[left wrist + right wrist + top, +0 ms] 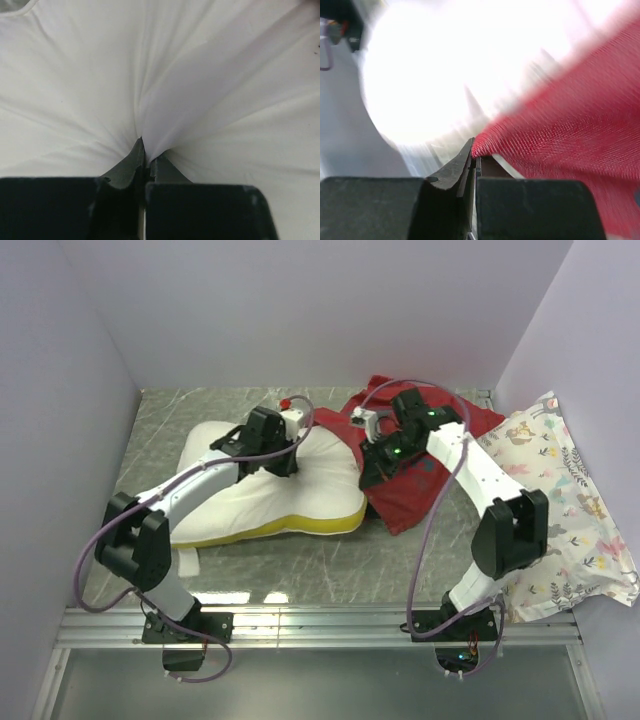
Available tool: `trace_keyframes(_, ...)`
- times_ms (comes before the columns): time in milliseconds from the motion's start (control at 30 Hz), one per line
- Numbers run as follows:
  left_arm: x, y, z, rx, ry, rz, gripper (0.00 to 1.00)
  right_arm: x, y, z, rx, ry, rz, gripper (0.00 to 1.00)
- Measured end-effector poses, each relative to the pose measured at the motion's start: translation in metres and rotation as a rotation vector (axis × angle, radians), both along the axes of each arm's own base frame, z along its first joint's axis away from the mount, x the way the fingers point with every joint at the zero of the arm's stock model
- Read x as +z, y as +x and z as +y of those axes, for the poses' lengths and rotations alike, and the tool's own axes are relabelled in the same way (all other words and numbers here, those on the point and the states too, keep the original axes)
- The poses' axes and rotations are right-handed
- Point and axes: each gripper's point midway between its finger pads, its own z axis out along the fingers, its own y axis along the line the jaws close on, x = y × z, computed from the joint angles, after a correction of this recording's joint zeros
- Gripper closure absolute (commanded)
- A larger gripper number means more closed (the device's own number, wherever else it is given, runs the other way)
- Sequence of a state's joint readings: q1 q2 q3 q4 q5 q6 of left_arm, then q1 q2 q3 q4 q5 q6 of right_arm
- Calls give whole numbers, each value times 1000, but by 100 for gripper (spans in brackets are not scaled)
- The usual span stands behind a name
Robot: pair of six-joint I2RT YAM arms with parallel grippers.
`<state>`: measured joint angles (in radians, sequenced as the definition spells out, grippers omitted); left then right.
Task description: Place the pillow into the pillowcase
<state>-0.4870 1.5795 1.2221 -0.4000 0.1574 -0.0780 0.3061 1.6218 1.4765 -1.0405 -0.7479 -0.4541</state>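
The white pillow (270, 490) with a yellow strip along its near edge lies mid-table. My left gripper (285, 462) is shut on a pinch of the pillow's white cover (150, 90), which puckers into folds at the left gripper's (148, 152) tips. The red pillowcase (430, 475) lies crumpled just right of the pillow, touching its right end. My right gripper (372, 472) is shut on an edge of the red pillowcase (570, 125), with cloth bunched at the right gripper's (476, 152) tips. The pillow glares white behind it.
A floral animal-print pillow (565, 510) leans against the right wall. Lilac walls close in the left, back and right. A metal rail (320, 625) runs along the near edge, behind the arm bases.
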Motion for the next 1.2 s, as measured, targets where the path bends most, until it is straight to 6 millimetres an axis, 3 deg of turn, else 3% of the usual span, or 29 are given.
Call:
trace_keyframes(100,-3,2,-26,38,-47,41,100,-9,-6,25,52,18,62,100)
trace_keyframes(267,-22,17,-29,184,-95,116,99,-24,-3,35,30,8,129,100)
trace_keyframes(300,-25,20,-29,201,-100,117,92,-25,0,35,15,2,132,100)
trace_keyframes(333,-26,22,-29,211,-101,115,80,-25,3,34,-1,-2,132,100)
trace_keyframes(367,-26,24,-28,211,-98,106,61,-24,8,32,-20,-4,127,100)
trace_keyframes(467,-21,24,-32,114,-99,81,23,-21,21,22,-75,-7,116,100)
trace_keyframes(500,-17,22,-34,54,-102,69,15,-22,26,17,-96,-9,114,100)
trace_keyframes(567,-7,8,-37,-93,-119,29,1,-24,32,6,-135,-21,117,100)
trace_keyframes(667,16,-35,-30,-309,-120,-56,1,-25,38,-3,-172,-32,117,100)
trace_keyframes(733,42,-66,-32,-475,-100,-175,1,-28,38,-4,-178,-35,123,100)
trace_keyframes(800,61,-90,-44,-624,-70,-295,1,-30,36,-4,-180,-37,132,100)
trace_keyframes(867,63,-116,-64,-780,-37,-382,1,-32,35,-4,-183,-38,139,100)
trace_keyframes(933,43,-138,-80,-896,5,-402,1,-32,35,-3,-186,-37,143,100)
trace_keyframes(1000,6,-151,-86,-970,72,-379,1,-33,34,-3,-188,-38,146,100)
trace_keyframes(1100,-56,-157,-82,-1017,201,-351,1,-35,33,-4,-190,-40,153,100)
trace_keyframes(1200,-94,-151,-78,-1026,302,-377,5,-36,32,-4,-190,-42,155,100)
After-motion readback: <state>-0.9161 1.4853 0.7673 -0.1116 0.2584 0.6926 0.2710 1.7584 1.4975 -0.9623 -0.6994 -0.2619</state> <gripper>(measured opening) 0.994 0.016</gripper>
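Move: My left hand is clenched on the middle of the pillow's top. The pillow's near right corner, with its yellow border, lies about 14 cm to the right of that hand, 11 cm back and 9 cm below. The pillowcase edge in my right fingers is roughly 17 cm to the left hand's right and 3 cm back. From my right hand, the same pillow corner is some 8 cm back, 3 cm left and 12 cm down. With the pillow still gripped, I nudge my left hand about 3 cm right and down towards the pillowcase, then open it wide, pull back some 18 cm in an arc up over the pillow, and drop rightward with a near 60-degree clockwise turn, fingers straddling the yellow-edged near side. My right hand keeps its pinch on the pillowcase edge, swinging left briefly, then back right, forward and slightly down. ##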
